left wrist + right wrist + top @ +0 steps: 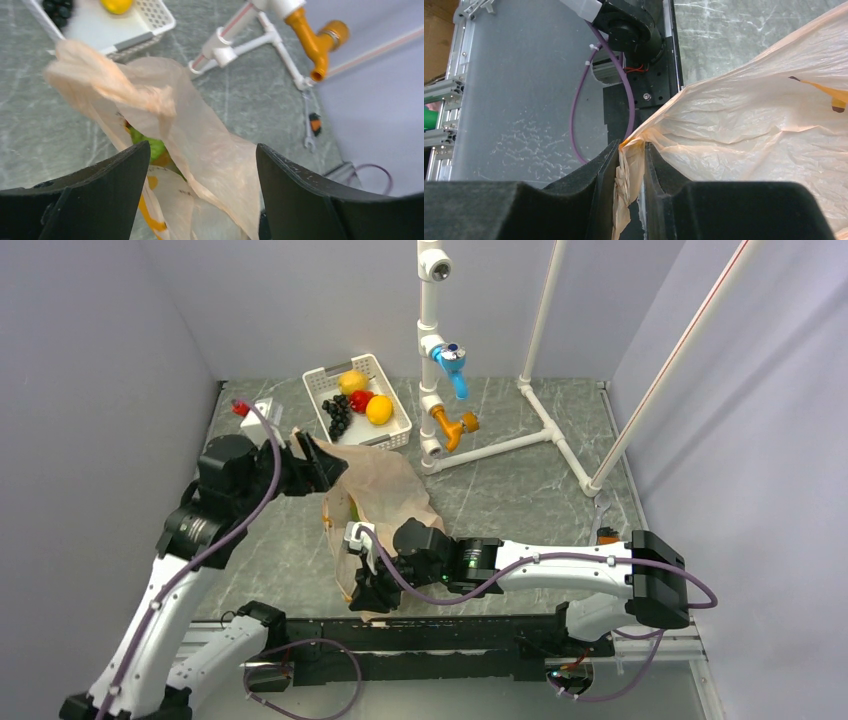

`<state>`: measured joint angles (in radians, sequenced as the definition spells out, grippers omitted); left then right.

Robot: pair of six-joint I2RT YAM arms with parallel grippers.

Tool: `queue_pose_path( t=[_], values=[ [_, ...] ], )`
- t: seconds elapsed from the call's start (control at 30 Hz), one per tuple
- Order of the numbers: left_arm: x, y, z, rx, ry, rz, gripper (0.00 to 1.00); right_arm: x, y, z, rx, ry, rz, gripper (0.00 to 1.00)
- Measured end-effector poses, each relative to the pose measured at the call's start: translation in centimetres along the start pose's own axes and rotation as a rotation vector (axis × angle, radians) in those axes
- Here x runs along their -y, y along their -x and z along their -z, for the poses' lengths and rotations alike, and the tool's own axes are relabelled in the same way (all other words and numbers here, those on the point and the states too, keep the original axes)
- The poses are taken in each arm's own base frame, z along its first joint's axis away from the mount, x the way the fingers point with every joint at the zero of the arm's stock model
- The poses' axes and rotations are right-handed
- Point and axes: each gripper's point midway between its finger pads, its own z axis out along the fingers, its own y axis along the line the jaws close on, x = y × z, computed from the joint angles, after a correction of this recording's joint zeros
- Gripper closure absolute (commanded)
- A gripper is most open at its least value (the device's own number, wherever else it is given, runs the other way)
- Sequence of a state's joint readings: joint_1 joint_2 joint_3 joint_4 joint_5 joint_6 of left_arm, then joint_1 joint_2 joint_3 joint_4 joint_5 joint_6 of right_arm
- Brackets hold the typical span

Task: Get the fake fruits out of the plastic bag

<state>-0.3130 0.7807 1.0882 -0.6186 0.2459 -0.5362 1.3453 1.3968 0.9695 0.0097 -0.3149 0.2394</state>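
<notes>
The peach-orange plastic bag (385, 502) lies crumpled mid-table. My right gripper (364, 585) is shut on its near edge; in the right wrist view a bunched fold of the bag (744, 125) is pinched between the fingers of that gripper (631, 150). My left gripper (322, 464) stands open at the bag's far end. In the left wrist view the bag (215, 145) runs loose between the wide-apart fingers of that gripper (202, 162). A green fruit (150, 146) shows inside the bag's mouth. A red bell pepper (361, 400) lies in the basket. Other fruits in the bag are hidden.
A white basket (398, 428) behind the bag also holds black grapes (337, 413), a lemon (352, 380) and an orange fruit (379, 410). A white pipe frame (545, 420) with blue and orange valves stands at the back. A small wrench (309, 132) lies at the right.
</notes>
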Motion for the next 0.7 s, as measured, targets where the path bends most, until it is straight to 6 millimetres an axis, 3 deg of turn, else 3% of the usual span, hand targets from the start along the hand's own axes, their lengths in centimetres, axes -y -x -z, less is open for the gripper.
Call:
queue_pose_path(
  t=[0.27,0.33,0.53,0.57,0.7],
  values=[
    [-3.1,0.0,-3.5,-0.031,0.254,-0.078,0.25,-0.1,0.2,0.1,0.006,-0.001,-0.001,0.73],
    [-3.6,-0.2,-4.3,-0.042,0.29,-0.096,0.36,-0.1,0.3,0.1,0.012,0.0,-0.004,0.73],
    [-4.6,0.1,-5.6,-0.013,0.331,-0.109,0.95,-0.2,-0.3,-0.1,0.013,-0.013,-0.002,0.74],
    [-4.6,0.4,-5.7,0.002,0.336,-0.102,0.99,-0.3,-0.4,-0.2,0.01,-0.019,0.006,0.74],
    [-5.1,2.5,-5.8,0.093,0.372,-0.075,1.0,-1.6,-2.6,-1.8,-0.036,-0.043,0.077,0.74]
  ],
)
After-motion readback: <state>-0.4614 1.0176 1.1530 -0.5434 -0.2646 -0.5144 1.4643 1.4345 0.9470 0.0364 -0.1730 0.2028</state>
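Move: The loose peach edge of the bag's mouth hangs just beyond my open left fingers, about 6 cm ahead, 1 cm left and 4 cm lower. From that same hand, the green fruit in the bag lies roughly 2 cm ahead, 4 cm right and 24 cm down, and the white basket some 27 cm ahead, 6 cm right and 29 cm down. My right hand still pinches the bag's near corner; the mouth edge is about 26 cm ahead of it, 6 cm left and 9 cm higher. I reach my left hand forward some 7 cm to the bag's mouth edge, dipping about 4 cm and then starting to rise, while the wrist turns roughly 20 degrees counter-clockwise and its left side lifts. Late in the reach I shut the wide-open fingers on the film. My right hand keeps its pinch, stays put, then draws the near corner back and down about 2.5 cm each. ##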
